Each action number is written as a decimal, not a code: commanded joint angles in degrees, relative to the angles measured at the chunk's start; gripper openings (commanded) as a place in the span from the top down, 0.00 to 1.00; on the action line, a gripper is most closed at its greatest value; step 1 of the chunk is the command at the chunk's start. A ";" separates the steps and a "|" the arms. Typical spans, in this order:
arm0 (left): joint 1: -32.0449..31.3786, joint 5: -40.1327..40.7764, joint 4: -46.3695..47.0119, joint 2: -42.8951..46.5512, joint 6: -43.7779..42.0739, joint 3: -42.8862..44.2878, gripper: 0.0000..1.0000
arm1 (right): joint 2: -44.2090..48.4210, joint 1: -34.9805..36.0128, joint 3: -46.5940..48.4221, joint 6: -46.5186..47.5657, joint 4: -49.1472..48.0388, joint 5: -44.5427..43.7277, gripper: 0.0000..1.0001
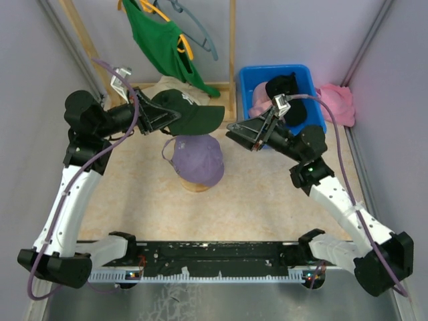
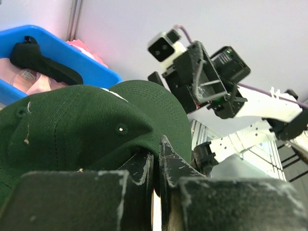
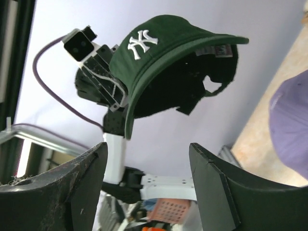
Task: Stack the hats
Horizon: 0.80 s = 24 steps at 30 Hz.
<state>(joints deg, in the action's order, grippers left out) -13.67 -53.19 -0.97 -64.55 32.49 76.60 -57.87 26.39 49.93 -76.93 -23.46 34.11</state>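
Observation:
A dark green, near-black cap [image 1: 194, 114] with a white logo hangs in the air above the table, brim pointing right. My left gripper [image 1: 160, 115] is shut on its back edge; in the left wrist view the fabric [image 2: 72, 125] is pinched between the closed jaws [image 2: 158, 149]. My right gripper [image 1: 235, 130] is open and empty just right of the brim, and its wrist view shows the cap [image 3: 159, 43] a short way off from the gripper [image 3: 147, 147]. A lavender cap [image 1: 197, 159] sits on a round stand below. A pink cap [image 1: 259, 99] and a black cap [image 1: 287, 93] lie in the blue bin [image 1: 249, 72].
A bright pink cloth [image 1: 338, 103] lies right of the bin. A green shirt [image 1: 160, 40] hangs on a wooden rack [image 1: 232, 53] at the back. Grey walls close in the table on both sides.

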 commanded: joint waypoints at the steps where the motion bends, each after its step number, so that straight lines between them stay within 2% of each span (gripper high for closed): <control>1: 0.14 -4.45 -0.37 2.64 -4.72 1.43 0.97 | -3.85 -0.55 -0.40 -16.18 -19.25 6.12 0.32; 8: 0.14 -5.64 -3.85 3.92 -8.58 1.28 0.98 | -7.58 -0.51 1.15 -17.44 -20.38 5.54 0.34; 24: 0.18 -7.23 -10.40 4.48 -15.28 -0.45 1.00 | -15.12 2.35 6.49 -18.07 -20.52 5.31 0.55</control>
<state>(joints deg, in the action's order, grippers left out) -13.67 -59.18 -10.17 -61.25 20.53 76.53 -72.25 27.38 52.51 -94.65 -41.17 38.74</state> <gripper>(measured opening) 0.068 0.485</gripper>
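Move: The green hat is already pinched in the left gripper. From the left hand, the purple hat it is meant for lies about 6 cm right, 2 cm ahead and 21 cm below; its wooden stand is right beneath, around 33 cm below the hand. From the open right hand, the green hat's middle is roughly 15 cm left, 5 cm ahead and 3 cm higher, brim towards it; the purple hat lies 14 cm left, 5 ahead and 17 below. Bring the right gripper left and forward to the free edge of the green hat's brim, about 4 cm in all, turning the wrist some 15 degrees, partly counter-clockwise, and narrowing the fingers partway without shutting them. Meanwhile keep the left gripper clamped on the hat and draw it back about 3 cm, then let it sink 1.5 cm above the purple hat. ##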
